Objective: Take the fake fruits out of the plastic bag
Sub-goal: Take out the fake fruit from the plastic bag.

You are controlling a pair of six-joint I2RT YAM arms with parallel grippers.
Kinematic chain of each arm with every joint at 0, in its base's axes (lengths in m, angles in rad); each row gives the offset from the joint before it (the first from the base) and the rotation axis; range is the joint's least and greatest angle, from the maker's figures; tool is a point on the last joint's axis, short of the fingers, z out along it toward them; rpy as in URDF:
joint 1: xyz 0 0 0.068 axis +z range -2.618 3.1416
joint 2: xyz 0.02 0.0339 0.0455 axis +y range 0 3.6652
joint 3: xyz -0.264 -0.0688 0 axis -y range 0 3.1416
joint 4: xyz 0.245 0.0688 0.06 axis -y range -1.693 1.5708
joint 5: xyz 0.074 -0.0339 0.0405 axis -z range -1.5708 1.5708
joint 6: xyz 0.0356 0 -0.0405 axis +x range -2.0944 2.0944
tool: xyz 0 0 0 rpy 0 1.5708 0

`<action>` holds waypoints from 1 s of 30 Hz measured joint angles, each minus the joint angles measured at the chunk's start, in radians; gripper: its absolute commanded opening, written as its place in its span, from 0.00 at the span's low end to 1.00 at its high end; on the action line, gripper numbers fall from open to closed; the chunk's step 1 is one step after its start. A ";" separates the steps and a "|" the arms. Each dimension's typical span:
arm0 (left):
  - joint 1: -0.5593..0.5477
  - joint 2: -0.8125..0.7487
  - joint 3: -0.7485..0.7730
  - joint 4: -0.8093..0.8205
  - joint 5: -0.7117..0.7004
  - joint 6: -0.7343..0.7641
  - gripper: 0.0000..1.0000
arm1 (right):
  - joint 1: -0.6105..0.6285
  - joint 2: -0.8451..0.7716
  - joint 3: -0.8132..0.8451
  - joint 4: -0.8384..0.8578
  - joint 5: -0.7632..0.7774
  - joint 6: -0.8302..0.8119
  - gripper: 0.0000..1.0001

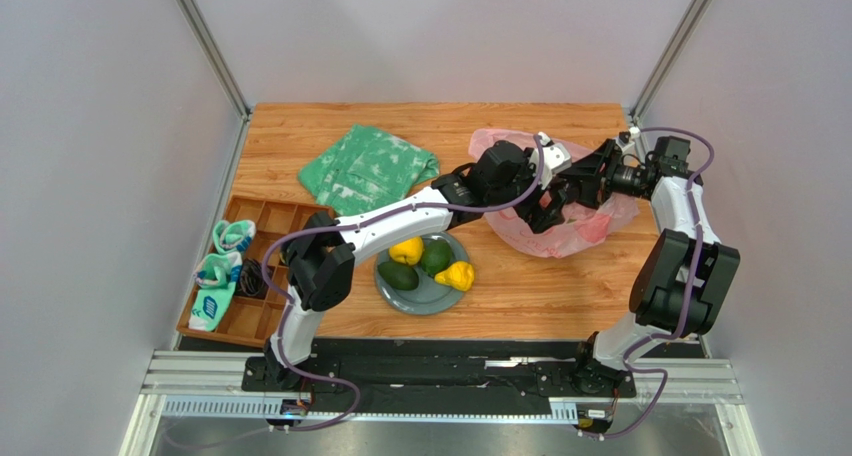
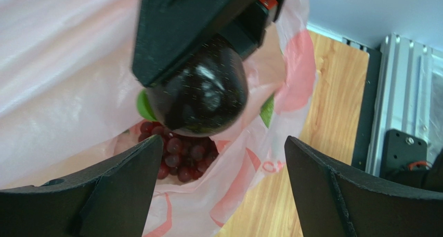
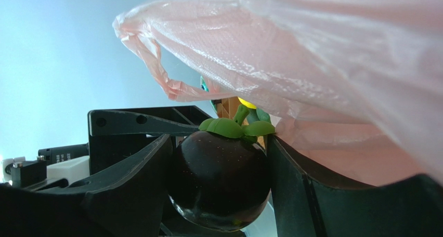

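Note:
The pink plastic bag [image 1: 585, 228] lies at the back right of the table, and both grippers meet at its mouth. My right gripper [image 3: 221, 159] is shut on a glossy dark purple round fruit [image 3: 221, 185] with a green leafy cap, held just outside the bag [image 3: 322, 65]. My left gripper [image 2: 223, 143] stands open right below that fruit [image 2: 200, 94], touching nothing. Between its fingers, a dark red grape bunch [image 2: 179, 156] lies inside the bag [image 2: 62, 65]. A round yellow fruit [image 1: 406, 250], two green ones [image 1: 436, 257] [image 1: 398, 275] and a lumpy yellow one [image 1: 457, 275] rest on a grey plate [image 1: 425, 300].
A flat green patterned bag [image 1: 368, 168] lies at the back centre. A wooden compartment tray [image 1: 275, 221] with rolled socks [image 1: 222, 276] sits at the left edge. Grey walls enclose the table on three sides.

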 measured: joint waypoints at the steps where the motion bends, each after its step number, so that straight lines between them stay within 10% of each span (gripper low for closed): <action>1: 0.000 0.002 0.006 0.004 -0.008 -0.002 0.95 | -0.004 0.000 0.000 0.002 -0.006 0.004 0.57; 22: 0.002 0.037 0.074 0.064 -0.050 -0.129 0.87 | -0.009 -0.027 -0.015 -0.072 0.005 -0.075 0.59; 25: 0.002 0.054 0.077 0.066 -0.048 -0.137 0.74 | -0.008 -0.034 -0.016 -0.074 0.005 -0.076 0.59; 30: 0.002 0.068 0.081 0.071 -0.028 -0.159 0.00 | -0.008 -0.038 -0.016 -0.078 0.027 -0.093 0.72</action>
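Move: Just beyond the open left fingertips is the eggplant, about 4 cm to that hand's right, 3 cm farther out and about 1 cm higher; the right hand still grips it between its pads. The grapes in the bag lie some 14 cm below the left hand, roughly 2 cm ahead and level with it sideways. The plate is about 25 cm to its left, 9 cm nearer the base and 20 cm lower. Edging about 2 cm to its right and slightly forward, the left hand reaches around the eggplant, rising some 3 cm and then settling half of that back down. Its wide-open fingers then close to about half, pinching the eggplant by its sides, while the right hand keeps its grip and eases back about 1 cm. ##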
